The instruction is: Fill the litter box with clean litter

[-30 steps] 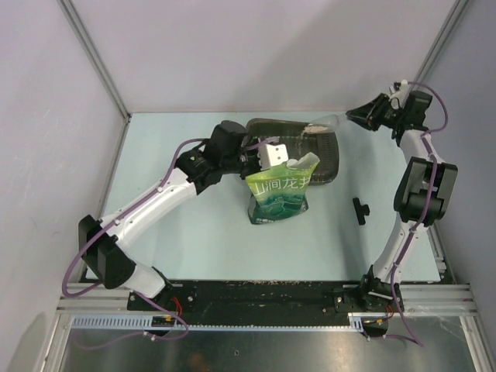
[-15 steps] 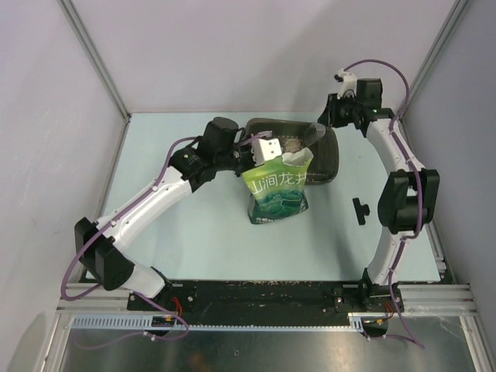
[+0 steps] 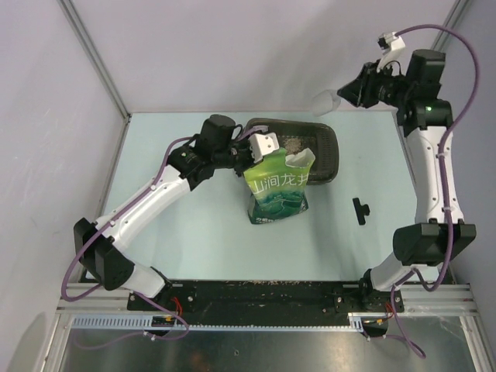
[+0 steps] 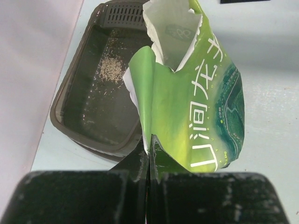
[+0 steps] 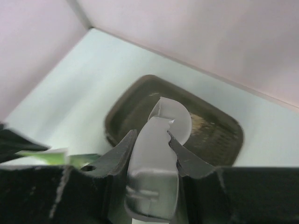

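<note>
The litter box [image 3: 325,159] is a dark tray at the back of the table, also in the left wrist view [image 4: 88,112] and the right wrist view [image 5: 135,105]. A small patch of clean litter [image 4: 110,73] lies on its floor [image 3: 291,142]. A torn-open green bag [image 3: 277,190] stands against the tray's front rim. My left gripper [image 4: 149,140] is shut on the bag's upper edge [image 4: 196,98]. My right gripper [image 5: 152,133] is shut on a clear plastic scoop [image 5: 174,116]. It holds the scoop [image 3: 325,101] high above the tray's back right corner.
A small black piece [image 3: 360,209] lies on the table right of the bag. Pale walls close the table in at the back and both sides. The right arm [image 3: 434,170] stands tall along the right edge.
The right arm swung the scoop in over the tray, then lifted it up and back to the right. The left gripper kept hold of the bag with only a slight shift.
</note>
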Tool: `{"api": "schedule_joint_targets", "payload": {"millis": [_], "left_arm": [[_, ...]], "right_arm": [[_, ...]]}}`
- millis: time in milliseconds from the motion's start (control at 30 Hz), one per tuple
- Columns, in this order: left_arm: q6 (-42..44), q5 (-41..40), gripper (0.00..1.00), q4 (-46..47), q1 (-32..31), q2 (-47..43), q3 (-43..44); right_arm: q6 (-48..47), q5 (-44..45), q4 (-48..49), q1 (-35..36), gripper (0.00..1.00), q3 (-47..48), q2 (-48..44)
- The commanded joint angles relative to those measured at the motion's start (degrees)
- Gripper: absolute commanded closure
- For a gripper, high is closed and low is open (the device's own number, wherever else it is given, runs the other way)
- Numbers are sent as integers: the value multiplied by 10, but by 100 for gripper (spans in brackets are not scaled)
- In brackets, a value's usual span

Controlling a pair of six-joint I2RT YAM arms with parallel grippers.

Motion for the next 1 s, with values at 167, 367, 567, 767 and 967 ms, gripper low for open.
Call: {"api": "schedule_joint_targets", "payload": {"millis": [167,367,567,767,967], "left_arm": [[-56,9,100,59,8,-26,10],[-85,-5,100,75,9,-27,6],[-88,0,100,80,9,-29,0],[-90,4,100,83,9,-27,2],[-84,16,100,84,10,-36,-3]], "right_arm": [[-63,-183,-231,5,100,89,-18],[-165,-166,-343,27,100,140,7],[-209,-150,-366,39,100,119,-3],[-232,-121,-369,52,100,96,-9],[-271,-20,-371,114,100,87,16]]}}
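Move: Above and beyond the litter bag, the right hand holds the scoop; the bag's open mouth lies about 11 cm back, 13 cm to its left and 16 cm below. The litter box is centred roughly 9 cm ahead, 11 cm left and 35 cm below the right hand, and the left gripper is some 12 cm back, 26 cm left and 13 cm lower. From the left hand the mouth is level in depth, about 13 cm to the right and 3 cm lower. Drawing back some 10 cm and about 5 cm left from beyond the box, the right hand brings the scoop to the bag's mouth. It first rises a little, then sinks about 7 cm while swinging the scoop counter-clockwise roughly 25 degrees and tipping it down, its grip unchanged. The left hand stays in place, still pinching the bag's rim. ##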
